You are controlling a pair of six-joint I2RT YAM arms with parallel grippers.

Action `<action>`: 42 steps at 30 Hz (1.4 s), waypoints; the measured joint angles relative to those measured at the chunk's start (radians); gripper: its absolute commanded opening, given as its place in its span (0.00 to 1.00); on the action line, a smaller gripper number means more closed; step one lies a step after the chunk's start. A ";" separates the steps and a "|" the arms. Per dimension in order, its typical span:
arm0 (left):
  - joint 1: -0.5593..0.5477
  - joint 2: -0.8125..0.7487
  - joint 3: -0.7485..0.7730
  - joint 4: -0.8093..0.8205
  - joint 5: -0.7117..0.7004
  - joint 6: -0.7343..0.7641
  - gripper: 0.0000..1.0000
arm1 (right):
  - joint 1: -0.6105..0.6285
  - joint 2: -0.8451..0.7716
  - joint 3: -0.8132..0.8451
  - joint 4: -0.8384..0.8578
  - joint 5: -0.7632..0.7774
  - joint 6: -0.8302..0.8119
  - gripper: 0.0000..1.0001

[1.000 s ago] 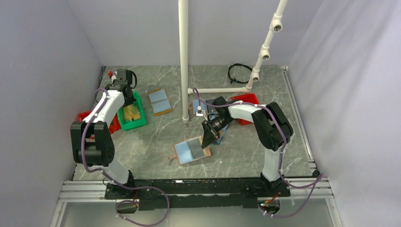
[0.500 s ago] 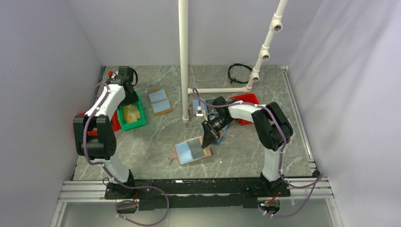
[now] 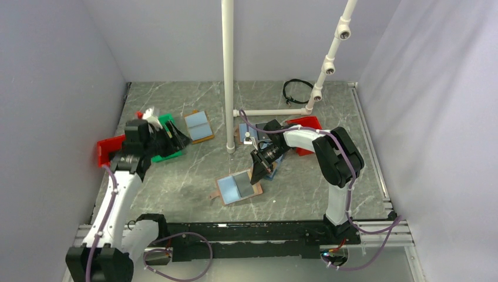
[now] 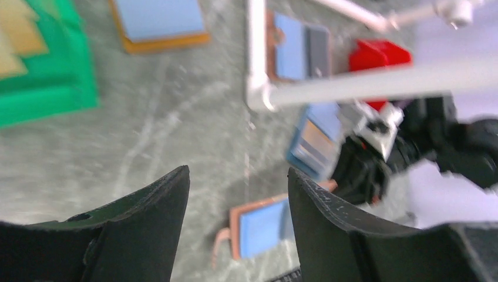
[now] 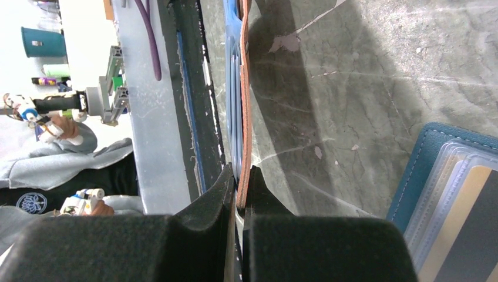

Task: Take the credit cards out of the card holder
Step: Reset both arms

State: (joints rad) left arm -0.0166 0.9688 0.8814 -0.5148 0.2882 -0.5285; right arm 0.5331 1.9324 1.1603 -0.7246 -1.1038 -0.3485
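Observation:
The card holder lies open at the table's middle, tan-brown rim, light blue left half, with a dark grey credit card in its right half. My right gripper is shut on the holder's right edge; in the right wrist view the brown rim runs edge-on between the closed fingers of that gripper. My left gripper hovers by the green bin, open and empty. In the left wrist view this gripper frames the holder far ahead.
A white pole stands behind the holder. A tan-rimmed blue holder lies right of the green bin, and a navy holder with a yellow-striped card lies beside my right gripper. Red bins sit left and right.
My left arm has swung from above the green bin to its right side, and its gripper has opened. The right arm and the card holder have not moved.

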 measured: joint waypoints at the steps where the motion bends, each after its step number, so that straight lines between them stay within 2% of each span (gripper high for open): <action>1: -0.001 -0.043 -0.069 0.034 0.075 -0.034 0.67 | 0.000 0.000 0.000 0.000 0.000 0.000 0.00; 5: -0.046 -0.114 -0.253 0.127 0.227 -0.145 0.70 | 0.000 0.000 0.000 0.000 0.003 0.001 0.00; 9: -0.230 -0.164 -0.378 0.209 0.245 -0.255 0.70 | 0.000 0.008 0.000 0.000 0.008 0.001 0.04; 13: -0.487 -0.160 -0.444 0.336 0.163 -0.357 0.70 | 0.000 0.026 0.000 0.001 0.031 0.011 0.14; 16: -0.626 -0.110 -0.478 0.430 0.079 -0.419 0.70 | 0.000 0.028 0.000 0.004 0.046 0.022 0.23; 21: -0.760 0.020 -0.485 0.531 -0.065 -0.481 0.71 | 0.000 0.028 0.002 0.008 0.075 0.031 0.38; 24: -0.789 0.097 -0.483 0.573 -0.115 -0.489 0.71 | 0.000 0.025 0.006 0.005 0.113 0.031 0.42; 29: -0.803 0.209 -0.471 0.613 -0.153 -0.487 0.69 | -0.005 -0.032 0.006 0.001 0.208 0.031 0.43; 33: -0.805 0.233 -0.467 0.639 -0.163 -0.487 0.68 | -0.038 -0.112 0.005 0.007 0.259 0.031 0.43; 37: -0.806 0.233 -0.468 0.679 -0.176 -0.488 0.68 | -0.068 -0.185 -0.006 0.027 0.227 0.032 0.41; 42: -0.806 0.233 -0.472 0.715 -0.182 -0.489 0.68 | -0.064 -0.153 -0.013 0.045 0.137 0.055 0.39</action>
State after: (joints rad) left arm -0.8227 1.2015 0.4091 0.1997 0.1062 -1.0172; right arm 0.4686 1.7790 1.1477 -0.6792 -0.9672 -0.2935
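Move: From my left hand, open and empty, the card holder lies some 12 cm back, 20 cm to the right and 19 cm below. The green bin stands about 10 cm ahead and 12 cm to the left of that hand; the tan holder about 13 cm ahead, 3 cm right. My right hand still pinches the card holder's right end, with its middle 6 cm left, 2 cm back and slightly below; the blue holder is 9 cm ahead and 7 cm to the right of this hand. I sweep my left hand, fingers staying open, about 20 cm right while coming back some 12 cm and sinking some 14 cm, from beside the green bin to over the card holder, its wrist turning clockwise. Meanwhile my right hand first holds, then eases down 2 cm as its fingers open and let go of the holder, and lifts clear forward and up, dipping slightly last. ##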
